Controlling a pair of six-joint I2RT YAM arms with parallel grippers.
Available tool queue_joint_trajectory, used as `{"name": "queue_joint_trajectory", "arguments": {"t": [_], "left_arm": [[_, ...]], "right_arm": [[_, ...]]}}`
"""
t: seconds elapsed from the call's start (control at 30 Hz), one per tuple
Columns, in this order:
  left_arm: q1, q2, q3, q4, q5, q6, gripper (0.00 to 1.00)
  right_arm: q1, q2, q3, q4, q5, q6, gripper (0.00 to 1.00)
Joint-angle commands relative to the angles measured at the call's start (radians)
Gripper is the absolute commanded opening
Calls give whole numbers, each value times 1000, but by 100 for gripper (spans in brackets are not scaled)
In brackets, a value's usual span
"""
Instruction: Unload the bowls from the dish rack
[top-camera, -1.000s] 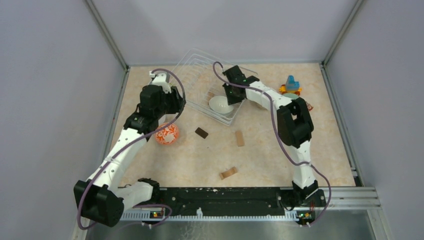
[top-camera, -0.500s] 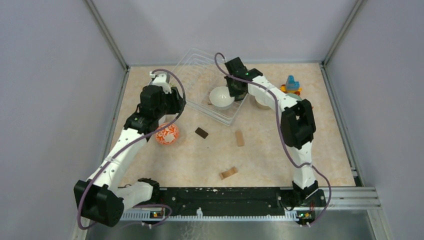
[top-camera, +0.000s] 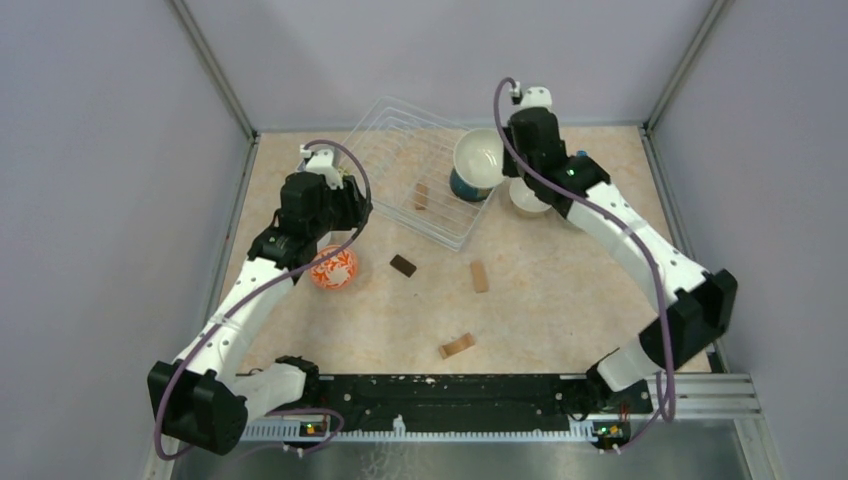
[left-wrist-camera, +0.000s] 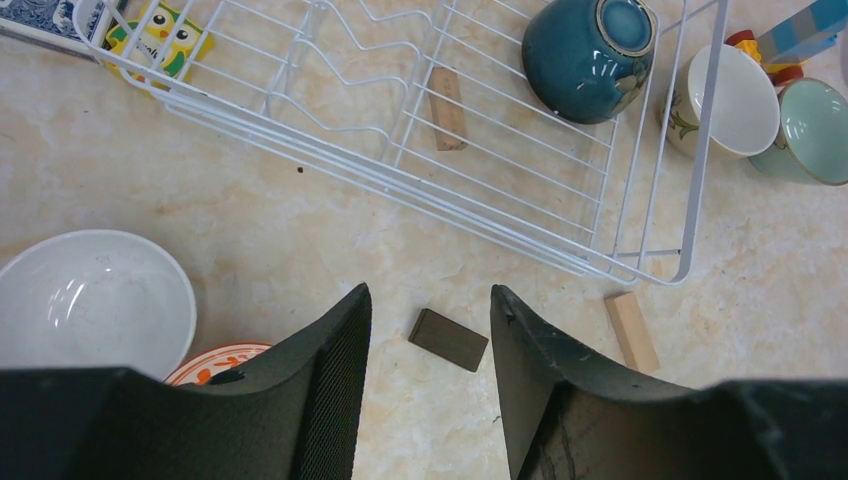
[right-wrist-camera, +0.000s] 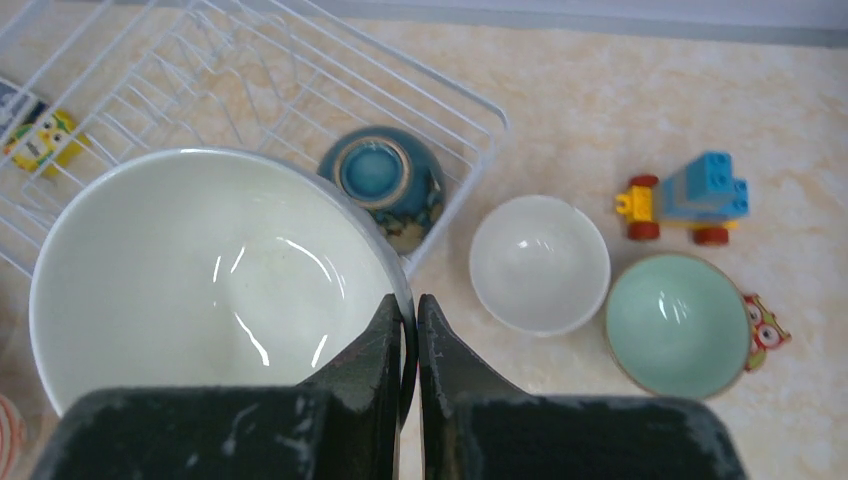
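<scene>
My right gripper (right-wrist-camera: 410, 318) is shut on the rim of a white bowl (right-wrist-camera: 210, 270). It holds that bowl (top-camera: 478, 152) in the air over the right end of the wire dish rack (top-camera: 395, 130). Under it a dark blue bowl (right-wrist-camera: 385, 185) lies upside down in the rack's corner. A white bowl (right-wrist-camera: 540, 262) and a mint green bowl (right-wrist-camera: 678, 325) stand on the table right of the rack. My left gripper (left-wrist-camera: 428, 300) hangs open above the table, near the rack's left front edge. Another white bowl (left-wrist-camera: 90, 300) and an orange-patterned bowl (left-wrist-camera: 215, 360) sit beside it.
A dark brown block (left-wrist-camera: 448, 340) lies on the table below my left fingers. A wooden block (left-wrist-camera: 447, 108) lies inside the rack, and others (top-camera: 480, 277) (top-camera: 457, 346) lie on the table. A toy of coloured bricks (right-wrist-camera: 690, 195) and an owl card (right-wrist-camera: 765, 320) are at the back right.
My right gripper closed on the white bowl's rim and lifted it up and to the right out of the rack, uncovering the dark blue bowl. The left arm has stayed put.
</scene>
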Motion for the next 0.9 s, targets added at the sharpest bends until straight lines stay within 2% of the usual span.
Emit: {"name": "queue_joint_trajectory", "arguments": {"t": [0.0, 0.1, 0.2, 0.37, 0.57, 0.87], "left_arm": [[5, -22, -1, 41, 24, 14, 53], [5, -24, 0, 40, 19, 21, 55], [6, -28, 1, 38, 10, 26, 58], [6, -31, 7, 27, 13, 40, 66], [6, -33, 21, 10, 4, 72, 75], [6, -28, 7, 18, 3, 107, 80]], "right_arm": [[-1, -233, -279, 213, 159, 54, 0], [-3, -398, -491, 290, 284, 158, 0], [-14, -564, -728, 396, 313, 213, 0], [-23, -729, -947, 405, 356, 329, 0], [-72, -706, -1039, 239, 336, 464, 0], [-226, -623, -1048, 245, 189, 489, 0]]}}
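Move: The white bowl, already held by its right rim, is bound for open table about 12 cm back and 14 cm to the right of the right hand, some 26 cm lower. Also about 26 cm down, the cream bowl lies 8 cm ahead and 8 cm right, the green bowl 5 cm ahead and 20 cm right, and the blue bowl in the rack 12 cm ahead and 7 cm left. From the left hand that spot is roughly 45 cm right, 3 cm back and 20 cm down. The white bowl, still pinched at its rim by the shut fingers, is swung by the right hand away from the rack, down, right and back by roughly 15–18 cm each way; the backward travel fades late while it keeps sinking rightward to the bare table nearer than the cream and green bowls. The wrist turns clockwise some 35 degrees. The left hand stays put, its fingers opening wider. ##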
